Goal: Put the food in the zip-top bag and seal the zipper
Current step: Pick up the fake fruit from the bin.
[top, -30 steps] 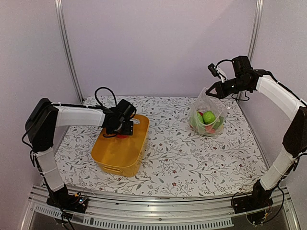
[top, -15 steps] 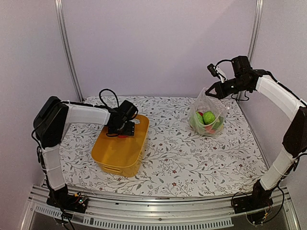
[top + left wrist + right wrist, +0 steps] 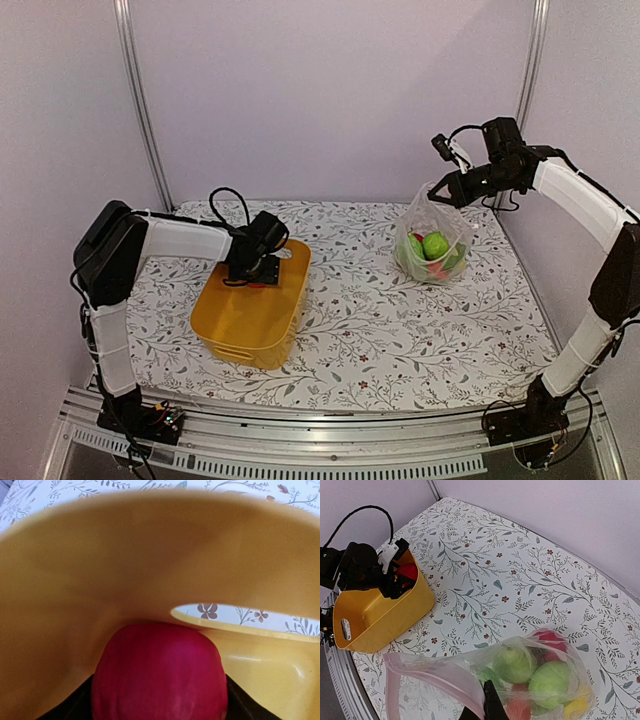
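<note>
Down inside the yellow basket (image 3: 250, 315), my left gripper (image 3: 262, 270) has a red apple (image 3: 160, 675) between its fingers. Both dark fingers (image 3: 75, 705) press against the apple's sides, and the apple rests against the basket's end wall near the handle slot (image 3: 240, 617). At the back right, my right gripper (image 3: 438, 197) is shut on the top edge of the zip-top bag (image 3: 432, 245) and holds it up with the mouth open. Inside the bag lie green fruits (image 3: 512, 664), red pieces (image 3: 547, 637) and a bit of yellow. The pinkish zipper (image 3: 435, 672) runs along the mouth edge beside my right gripper (image 3: 487, 702).
The table (image 3: 370, 320) has a floral cloth. Metal frame posts (image 3: 140, 110) stand at the back corners in front of plain walls. The basket (image 3: 375, 615) sits left of centre, a good stretch of cloth away from the bag.
My left arm pushed a little deeper into the basket and its jaws narrowed onto the red apple. The right arm and the bag have not moved.
</note>
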Controlling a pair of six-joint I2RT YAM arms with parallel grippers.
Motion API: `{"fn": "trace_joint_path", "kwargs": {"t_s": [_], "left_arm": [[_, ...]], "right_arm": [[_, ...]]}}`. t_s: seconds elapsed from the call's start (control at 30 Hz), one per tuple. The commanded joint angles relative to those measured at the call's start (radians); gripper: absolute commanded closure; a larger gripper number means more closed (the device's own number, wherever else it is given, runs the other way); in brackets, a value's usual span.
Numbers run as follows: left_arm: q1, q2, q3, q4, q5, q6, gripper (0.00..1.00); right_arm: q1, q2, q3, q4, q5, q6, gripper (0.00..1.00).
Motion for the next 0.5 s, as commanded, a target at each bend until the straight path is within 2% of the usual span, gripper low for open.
{"fn": "trace_joint_path", "kwargs": {"t_s": [0.0,0.47], "left_arm": [[0.009,-0.044,-0.003,0.001,0.014,0.008,0.28],[-0.059,-0.171,-0.002,-0.079,-0.037,-0.01,0.31]], "right_arm": [[0.007,0.012,-0.016,-0.01,0.002,-0.008,1.0],[0.026,0.009,-0.019,-0.011,0.029,-0.018,1.0]]}}
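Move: Low in the bin, the left hand already has the red fruit between its fingers. The bag it is bound for lies about 45 cm to the right, 6 cm farther out, its middle some 6 cm higher. The bin's middle is roughly 8 cm back and 2 cm left of this hand; its far wall stands about 6 cm ahead, 4 cm right. From the right hand, the bag's middle is 6 cm ahead, 4 cm right and 18 cm below. Lifting almost straight up after a brief pause, the left hand raises the red fruit about 5 cm beside the bin's far wall, gathering speed. Its fingers keep their pinch at nearly the same gap while the grip effort rises, and the wrist tips up only slightly. The right hand stays put, still pinching the bag's edge. ##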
